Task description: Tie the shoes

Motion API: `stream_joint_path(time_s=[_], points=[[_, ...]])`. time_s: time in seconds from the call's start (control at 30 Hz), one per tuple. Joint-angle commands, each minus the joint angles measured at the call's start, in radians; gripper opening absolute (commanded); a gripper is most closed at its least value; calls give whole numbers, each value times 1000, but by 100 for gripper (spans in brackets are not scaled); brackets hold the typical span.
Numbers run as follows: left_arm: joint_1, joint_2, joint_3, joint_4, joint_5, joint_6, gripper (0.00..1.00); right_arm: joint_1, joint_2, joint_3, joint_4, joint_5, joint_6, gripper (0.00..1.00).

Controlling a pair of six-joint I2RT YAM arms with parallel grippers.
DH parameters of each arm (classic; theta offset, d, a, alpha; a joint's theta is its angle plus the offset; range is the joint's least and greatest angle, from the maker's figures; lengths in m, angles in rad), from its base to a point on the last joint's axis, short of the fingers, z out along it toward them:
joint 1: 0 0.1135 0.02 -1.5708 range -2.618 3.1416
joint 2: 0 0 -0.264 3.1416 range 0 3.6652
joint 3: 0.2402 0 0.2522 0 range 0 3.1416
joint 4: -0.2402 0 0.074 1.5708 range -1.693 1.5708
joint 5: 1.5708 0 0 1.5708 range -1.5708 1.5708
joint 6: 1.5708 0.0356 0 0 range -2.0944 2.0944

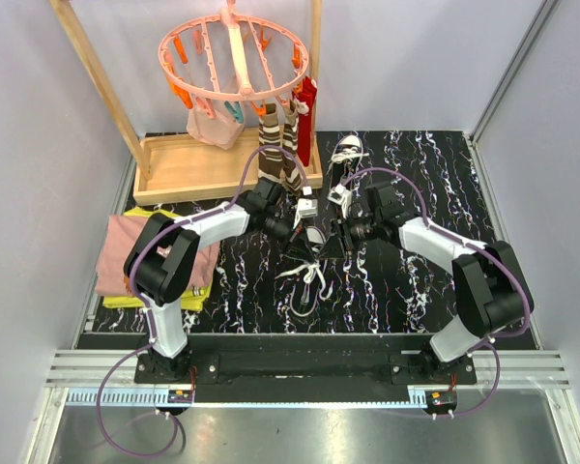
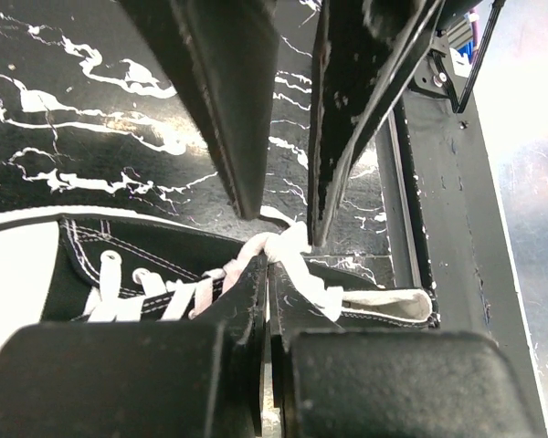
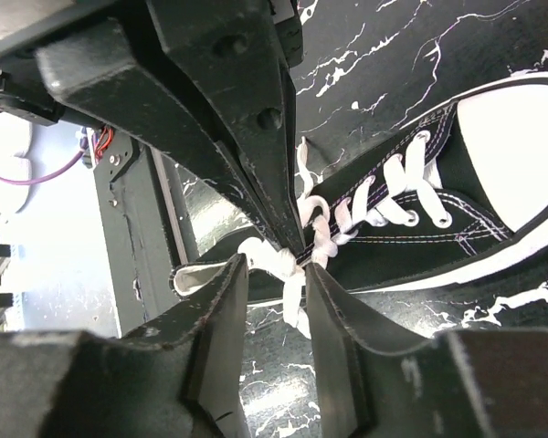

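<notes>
One black shoe [image 1: 315,236] with a white toe cap lies mid-table between both grippers, and its loose white laces [image 1: 309,280] trail toward the near edge. My left gripper [image 2: 268,263] is shut, its tips pinching the bunched lace [image 2: 297,255] over the shoe's opening [image 2: 82,274]. From the opposite side my right gripper [image 3: 276,265] stands open, and a hanging lace end [image 3: 292,294] sits between its spread fingers beside the shoe [image 3: 420,246]. In the top view the left gripper [image 1: 295,235] and right gripper [image 1: 336,235] nearly meet. A second shoe [image 1: 346,151] lies farther back.
A wooden rack base [image 1: 222,172] stands at the back left. Above it a pink peg hanger [image 1: 234,58] holds brown striped socks [image 1: 275,145] and a red item [image 1: 306,106]. Folded pink cloth [image 1: 126,253] lies at the left edge.
</notes>
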Motion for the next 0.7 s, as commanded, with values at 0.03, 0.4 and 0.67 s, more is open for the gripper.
stream_joint_path(time_s=[0.03,0.4,0.67], points=[[0,-41,46,8,31,31,0,5,28,46,-10,-41,-37,45],[-2,-30,53,5,37,28,0,17,70,64,-13,1,-70,29],[3,-40,49,-30,14,46,8,17,62,55,-13,-1,-66,0]])
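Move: The white lace bunched at the knot, over the shoe's laced front, is already pinched in the left fingertips; it lies about 2 cm below the half-open right fingers and otherwise level with them. From the right hand, the shoe's white toe cap is some 7 cm ahead, straight in line, and about 7 cm down. The ankle opening lies roughly 6 cm back, 2 cm to the left and 6 cm down. The right hand sinks about 2 cm almost straight down, its half-open fingers staying either side of the bunched lace beside the left fingertips, then closes until its tips are practically shut on the lace. The left hand stays where it is, fingers shut, keeping its pinch on the same bit of lace from the other side while the right tips come together right against its own. ##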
